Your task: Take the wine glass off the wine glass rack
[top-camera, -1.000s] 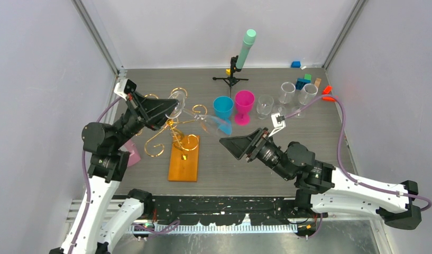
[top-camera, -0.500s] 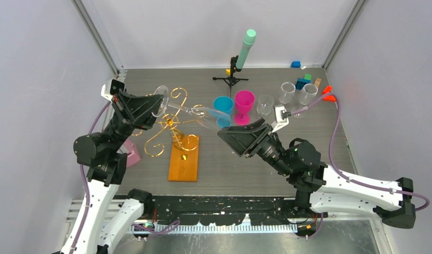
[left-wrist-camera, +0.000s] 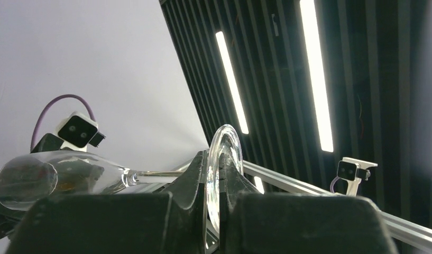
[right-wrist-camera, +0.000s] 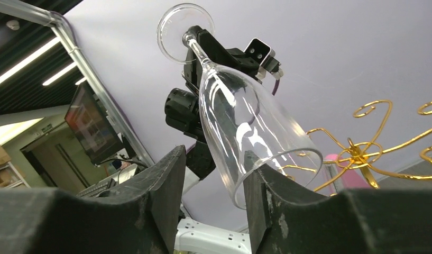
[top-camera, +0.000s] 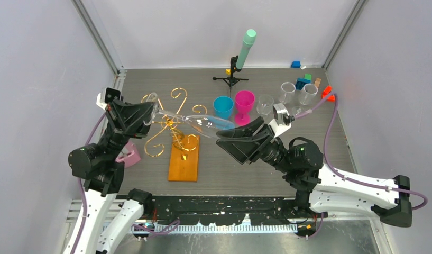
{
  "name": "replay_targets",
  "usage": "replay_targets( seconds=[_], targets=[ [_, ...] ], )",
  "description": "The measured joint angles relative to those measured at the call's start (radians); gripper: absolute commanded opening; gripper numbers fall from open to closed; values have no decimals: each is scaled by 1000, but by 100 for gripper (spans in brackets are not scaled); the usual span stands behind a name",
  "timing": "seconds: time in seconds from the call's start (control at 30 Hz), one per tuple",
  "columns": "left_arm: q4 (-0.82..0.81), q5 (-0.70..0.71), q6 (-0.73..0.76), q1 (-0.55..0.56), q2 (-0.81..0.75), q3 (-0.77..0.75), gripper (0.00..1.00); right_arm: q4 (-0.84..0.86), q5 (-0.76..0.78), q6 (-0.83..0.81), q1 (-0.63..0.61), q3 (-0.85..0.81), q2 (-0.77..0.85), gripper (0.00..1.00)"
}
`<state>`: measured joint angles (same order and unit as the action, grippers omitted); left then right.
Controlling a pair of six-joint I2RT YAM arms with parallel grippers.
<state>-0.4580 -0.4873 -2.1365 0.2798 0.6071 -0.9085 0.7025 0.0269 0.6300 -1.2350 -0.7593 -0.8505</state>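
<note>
The clear wine glass hangs on its side above the wine glass rack, a gold wire stand on an orange base. My left gripper is shut on the glass's round foot, with the stem and bowl pointing away to the right. The jaws of my right gripper stand either side of the bowl's rim. One finger lies against the rim and the other finger stands off with a gap. The rack's gold curls show behind the bowl.
Behind the glass stand a teal cup, a magenta goblet and three clear glasses. A black tripod with a mint cylinder is at the back. A pink object lies left of the rack.
The left gripper has carried the glass up and slightly left, off the rack's arms. The right gripper has come up around the bowl, and its jaws have narrowed.
</note>
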Motion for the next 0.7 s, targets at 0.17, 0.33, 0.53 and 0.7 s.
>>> replay_targets(
  seconds=[0.17,0.33,0.53,0.7],
  targets=[
    [5,37,0,3,-43,13,0,19,-50,-29,1,-25,-21,7],
    [24,83,-1,8,-59,35,10,28,-112,-32,-2,-66,-20,0],
    [64,108,45,2,-57,31,55,13,-114,-30,-7,-82,-20,0],
    [159,106,159,-2,-15,-38,83,-4,-114,-31,-13,-95,-19,0]
  ],
)
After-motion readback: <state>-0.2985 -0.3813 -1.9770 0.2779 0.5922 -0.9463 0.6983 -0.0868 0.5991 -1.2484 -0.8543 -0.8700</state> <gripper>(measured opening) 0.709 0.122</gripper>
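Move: Leftward and upward of the open right hand hangs the wine glass, its middle about 7 cm left, 2 cm ahead and 5 cm above, with the rim towards this hand. The left hand already grips its foot; from there the middle lies some 8 cm right, 1 cm back and 4 cm below. From the right hand, the golden rack is about 12 cm ahead, 15 cm left and 30 cm down; the blue goblet is about 22 cm ahead, straight out and 38 cm down. Rising about 3.5 cm and drawing back 2.5 cm, the right hand brings its fingers over the glass's rim edge, closes them there and holds, tilting up slightly. The left first eases back and left a centimetre with its grip kept, then opens wide around the foot, moving forward some 2–3 cm and turning about 10 degrees counter-clockwise. ##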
